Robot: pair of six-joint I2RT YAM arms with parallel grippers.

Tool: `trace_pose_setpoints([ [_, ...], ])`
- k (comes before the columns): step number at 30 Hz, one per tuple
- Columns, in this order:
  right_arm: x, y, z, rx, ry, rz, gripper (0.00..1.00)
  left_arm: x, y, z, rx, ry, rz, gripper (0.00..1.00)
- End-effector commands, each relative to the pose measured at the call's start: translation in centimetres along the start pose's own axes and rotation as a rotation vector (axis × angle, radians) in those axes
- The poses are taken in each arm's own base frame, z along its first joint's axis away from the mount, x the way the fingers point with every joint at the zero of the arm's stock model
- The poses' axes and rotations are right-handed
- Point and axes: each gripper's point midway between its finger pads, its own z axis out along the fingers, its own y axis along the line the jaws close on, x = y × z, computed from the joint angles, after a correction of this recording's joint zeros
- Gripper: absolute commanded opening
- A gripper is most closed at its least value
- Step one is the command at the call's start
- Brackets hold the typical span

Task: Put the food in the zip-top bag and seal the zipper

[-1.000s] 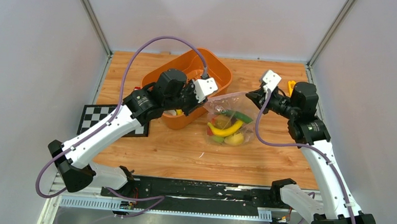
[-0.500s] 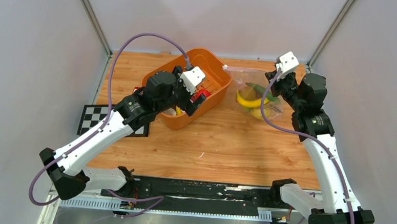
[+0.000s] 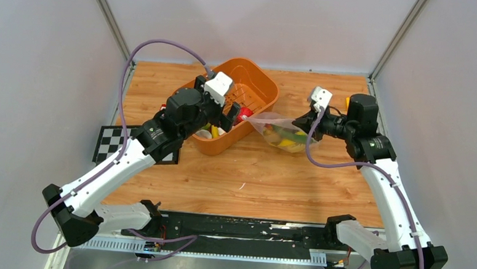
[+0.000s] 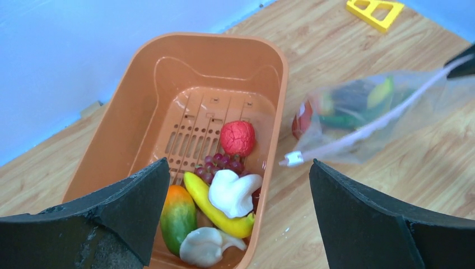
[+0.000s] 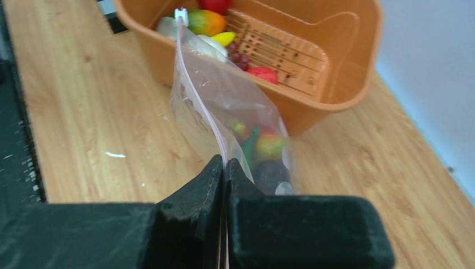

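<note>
My right gripper (image 3: pixel 298 120) (image 5: pixel 224 166) is shut on the right end of the zipper (image 5: pixel 197 95) of the clear zip-top bag (image 3: pixel 282 134), which hangs from it with several toy foods inside (image 5: pixel 263 147). The bag's white slider end (image 4: pixel 287 159) points at the orange basket (image 3: pixel 260 83). My left gripper (image 3: pixel 232 117) (image 4: pixel 235 218) is open and empty above the basket's near end. In the basket (image 4: pixel 140 112) lie a red fruit (image 4: pixel 237 138), grapes (image 4: pixel 218 164), a white mushroom (image 4: pixel 232 192), a banana (image 4: pixel 215 204), a mango (image 4: pixel 177 219) and another pale piece (image 4: pixel 204 246).
A black-and-white checkerboard (image 3: pixel 113 141) lies at the table's left edge under the left arm. A yellow flat piece (image 4: pixel 382 11) lies on the wood at the far right, behind the right arm. Grey walls stand close on three sides.
My right gripper swung the bag to the far right, then back left and down, so the bag now hangs next to the basket. My left gripper moved farther out over the basket.
</note>
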Motion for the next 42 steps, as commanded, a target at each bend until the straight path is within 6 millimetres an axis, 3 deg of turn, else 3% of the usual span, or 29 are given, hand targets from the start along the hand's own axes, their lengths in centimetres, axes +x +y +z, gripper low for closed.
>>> trace_pose_setpoints([
  [1, -2.3, 3.8, -0.5, -0.209, -0.095, -0.047, 0.04, -2.4, 0.8, -0.9, -0.035, -0.095, -0.053, 1.00],
  [4, -2.2, 5.5, -0.9, -0.285, -0.101, -0.048, 0.05, -2.3, 0.9, -1.1, -0.034, -0.100, -0.056, 1.00],
  [14, -3.1, 7.8, -1.9, -0.378, -0.124, -0.065, 0.08, -2.5, 0.3, -0.8, 0.004, -0.106, -0.057, 1.00],
  [23, -4.8, 9.1, -3.1, -0.429, -0.171, -0.099, 0.29, -1.8, -1.4, -0.1, 0.093, -0.065, -0.046, 1.00],
  [29, -6.5, 8.2, -3.8, -0.314, -0.218, -0.147, 0.45, 0.3, -4.3, 0.4, 0.224, -0.017, -0.116, 1.00],
  [34, -7.8, 6.8, -3.9, -0.180, -0.300, -0.137, 0.66, 2.6, -7.4, 0.6, 0.372, 0.040, -0.180, 1.00],
  [38, -6.2, 3.6, -2.5, -0.025, -0.248, 0.011, 0.67, 5.8, -9.8, 0.6, 0.480, 0.126, -0.230, 1.00],
  [42, -1.3, -0.2, -0.7, 0.193, -0.106, 0.362, 0.67, 9.8, -11.3, 0.4, 0.473, 0.246, -0.178, 1.00],
])
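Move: My right hand still pinches one end of the bag's zipper. The bare table spot for the bag lies about 12 cm back, 6 cm left and 26 cm below it. The bagged food hangs some 14 cm below this hand, about 5 cm left and level fore-and-aft; the orange box's middle is roughly 9 cm ahead, 22 cm left and 21 cm down. From my empty left hand, the bagged food hangs about 14 cm right, 1 cm back and 18 cm lower. With my right hand I sweep the zipper end back towards the robot about 9 cm and slightly left, turning counter-clockwise some 20 degrees; then I open the fingers, let the bag go, rise about 6 cm and start forward again. My open left hand waits, then drops about 8 cm, going back and right towards the bag and tipping its fingers down. ##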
